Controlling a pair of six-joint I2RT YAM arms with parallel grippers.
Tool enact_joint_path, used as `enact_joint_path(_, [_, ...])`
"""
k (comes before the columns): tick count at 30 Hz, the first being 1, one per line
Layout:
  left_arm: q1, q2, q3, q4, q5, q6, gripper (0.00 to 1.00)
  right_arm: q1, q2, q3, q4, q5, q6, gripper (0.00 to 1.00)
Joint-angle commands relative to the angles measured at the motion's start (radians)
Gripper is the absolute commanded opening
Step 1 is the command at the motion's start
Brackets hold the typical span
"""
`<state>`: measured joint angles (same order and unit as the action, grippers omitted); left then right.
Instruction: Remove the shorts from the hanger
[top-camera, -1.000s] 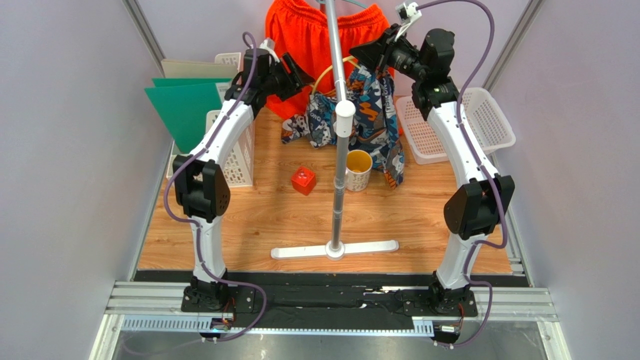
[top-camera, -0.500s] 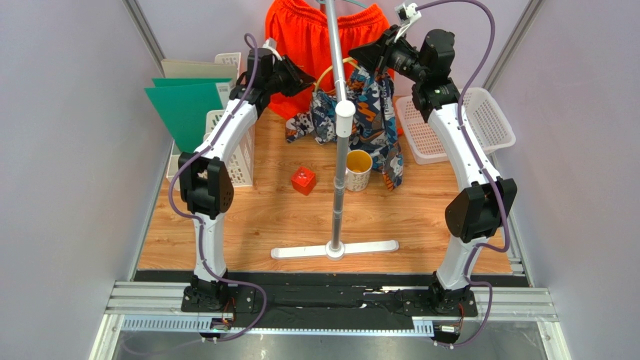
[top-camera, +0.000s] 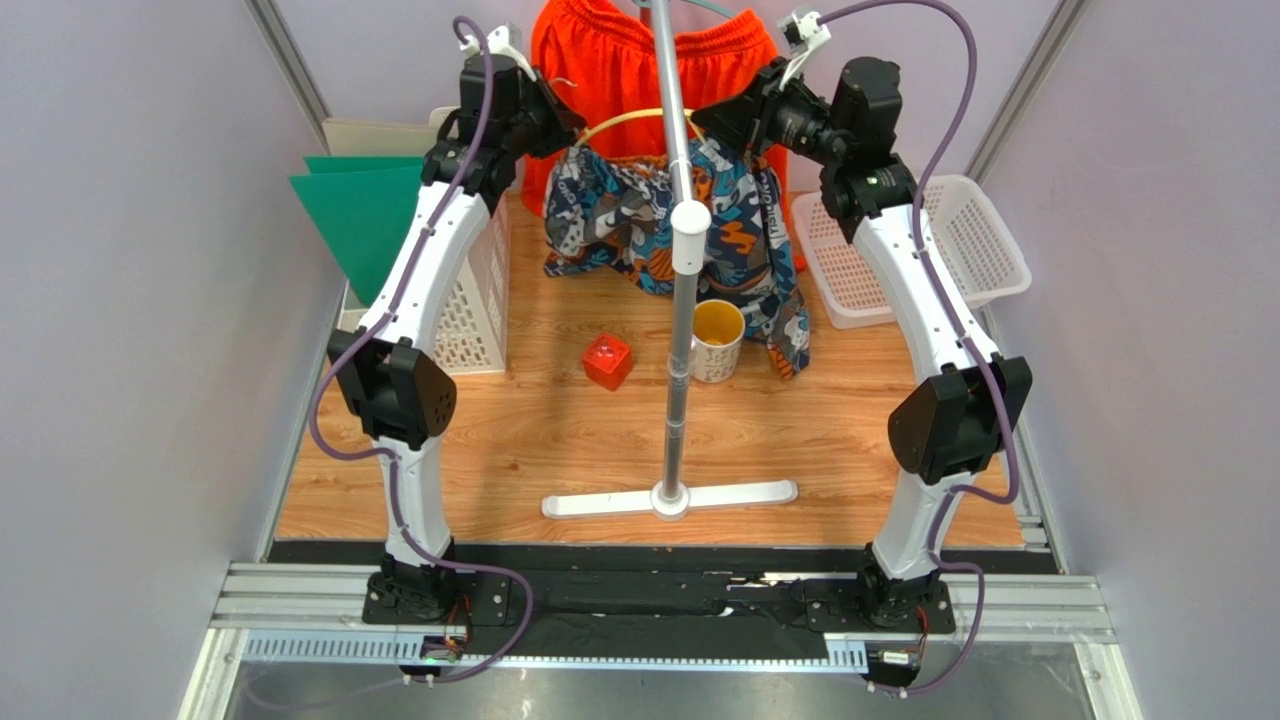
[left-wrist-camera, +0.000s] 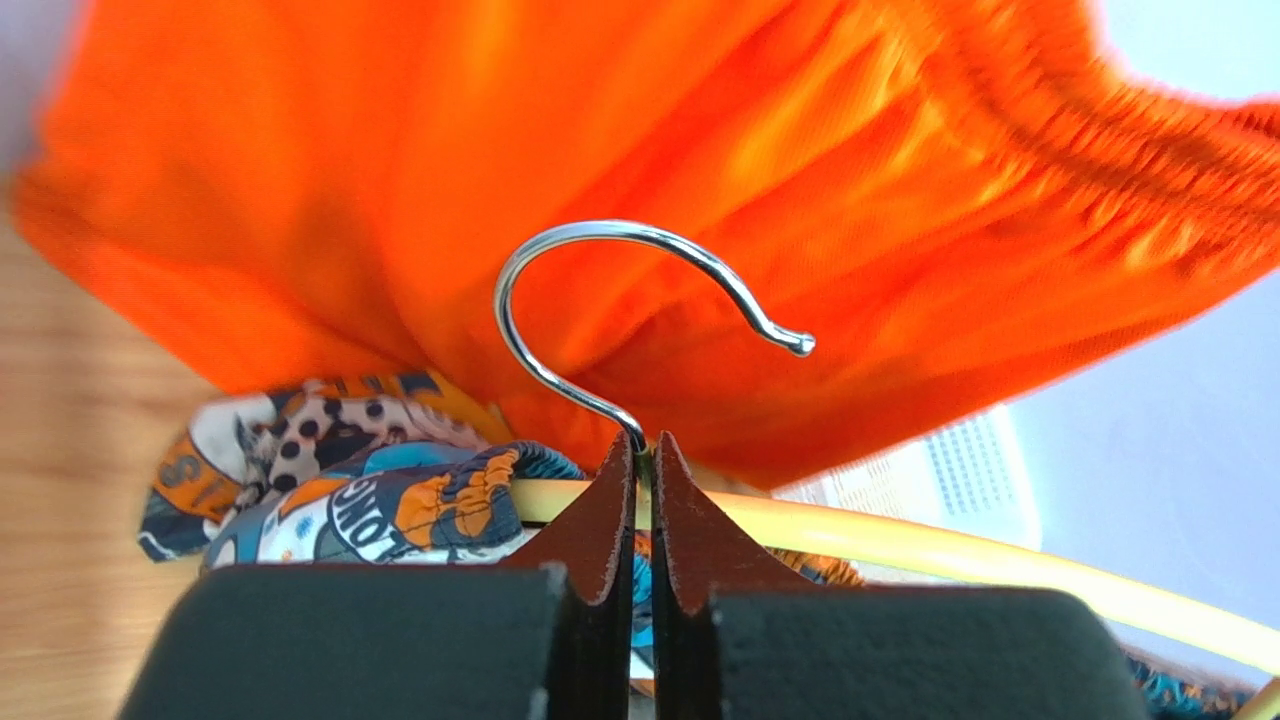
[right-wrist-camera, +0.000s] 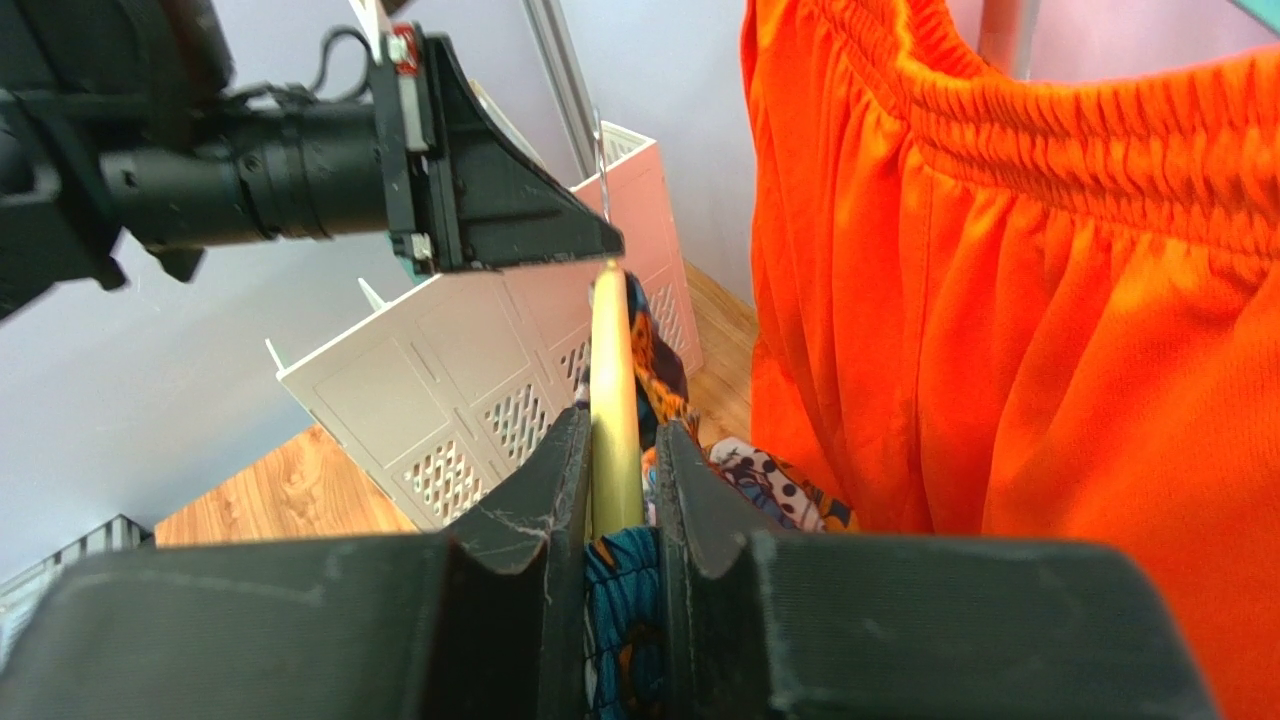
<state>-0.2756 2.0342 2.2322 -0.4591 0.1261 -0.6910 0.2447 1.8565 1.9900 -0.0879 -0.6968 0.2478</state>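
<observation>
The printed shorts hang on a yellow hanger, held up between my two grippers. My left gripper is shut on the stem of the hanger's metal hook, just above the yellow bar. The printed cloth bunches to the left of it. My right gripper is shut on the hanger's other end, with printed cloth between its fingers. The orange shorts hang behind on the rack, and fill the back of both wrist views.
The rack's grey pole rises in front of the shorts from a white foot. A red cube and a yellow cup stand below. White baskets are at left and right, with green folders at far left.
My left gripper has risen and moved back-left with the hook. The hanger is now level and the printed shorts are lifted and spread wider. The right gripper has barely moved.
</observation>
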Motion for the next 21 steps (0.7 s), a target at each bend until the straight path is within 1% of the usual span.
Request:
enact_joint_path(1, [-0.001, -0.052, 0.128, -0.065, -0.125, 0.085, 0.0, 0.007, 0.023, 0.076, -0.026, 0.011, -0.059, 0.0])
enact_joint_path(5, [-0.001, -0.049, 0.187, -0.105, -0.213, 0.041, 0.0, 0.018, 0.044, 0.11, -0.078, 0.095, -0.051, 0.0])
enact_joint_path(8, [0.007, -0.063, 0.199, -0.116, -0.236, -0.002, 0.0, 0.037, 0.03, 0.089, -0.082, 0.196, 0.03, 0.0])
enact_joint_path(9, [0.013, -0.068, 0.19, -0.119, -0.238, -0.039, 0.0, 0.042, 0.023, 0.06, -0.078, 0.23, 0.066, 0.0])
enact_joint_path(10, [0.024, -0.074, 0.187, -0.121, -0.237, -0.057, 0.0, 0.051, 0.015, 0.038, -0.047, 0.235, 0.08, 0.0])
enact_joint_path(12, [0.047, -0.078, 0.188, -0.107, -0.217, -0.079, 0.0, 0.056, -0.003, -0.023, 0.003, 0.259, 0.123, 0.04])
enact_joint_path(13, [0.055, -0.08, 0.194, -0.096, -0.211, -0.084, 0.0, 0.056, -0.003, -0.034, 0.042, 0.266, 0.13, 0.07])
enact_joint_path(14, [0.061, -0.074, 0.201, -0.092, -0.206, -0.085, 0.0, 0.056, 0.007, -0.036, 0.051, 0.272, 0.128, 0.07])
enact_joint_path(16, [0.076, -0.066, 0.221, -0.069, -0.195, -0.088, 0.0, 0.056, 0.035, 0.009, 0.034, 0.252, 0.098, 0.06])
enact_joint_path(19, [0.079, -0.062, 0.233, -0.018, -0.178, -0.094, 0.0, 0.053, 0.081, 0.075, 0.02, 0.234, 0.062, 0.09])
enact_joint_path(21, [0.079, -0.057, 0.216, 0.031, -0.134, -0.107, 0.0, 0.053, 0.102, 0.092, 0.027, 0.214, 0.033, 0.13])
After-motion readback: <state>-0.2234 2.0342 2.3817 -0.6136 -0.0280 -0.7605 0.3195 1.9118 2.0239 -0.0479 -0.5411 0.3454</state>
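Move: The left hand already grips the yellow hanger just below its hook, and the right already pinches the patterned shorts' waistband. The middle of those shorts hangs about 10 cm to the left hand's right, 5 cm back and 12 cm below, and roughly 4 cm left of and 17 cm below the right hand, level fore and aft. From the left hand, the orange shorts are about 10 cm ahead, 8 cm right and 3 cm below, and the white file bin is some 22 cm left, 6 cm back and 24 cm below. With its fingers kept shut on the hanger beneath the hook, the left hand draws it about 5.5 cm to the left, towards the side where the file bin stands, rising some 3 cm and turning a little over 10 degrees counter-clockwise, in front of the orange shorts. The right hand keeps its pinch on the waistband and trails left at about half that pace, some 3 cm, easing forward a little and dipping slightly before it comes back up, so that the two hands draw apart by a few centimetres. ##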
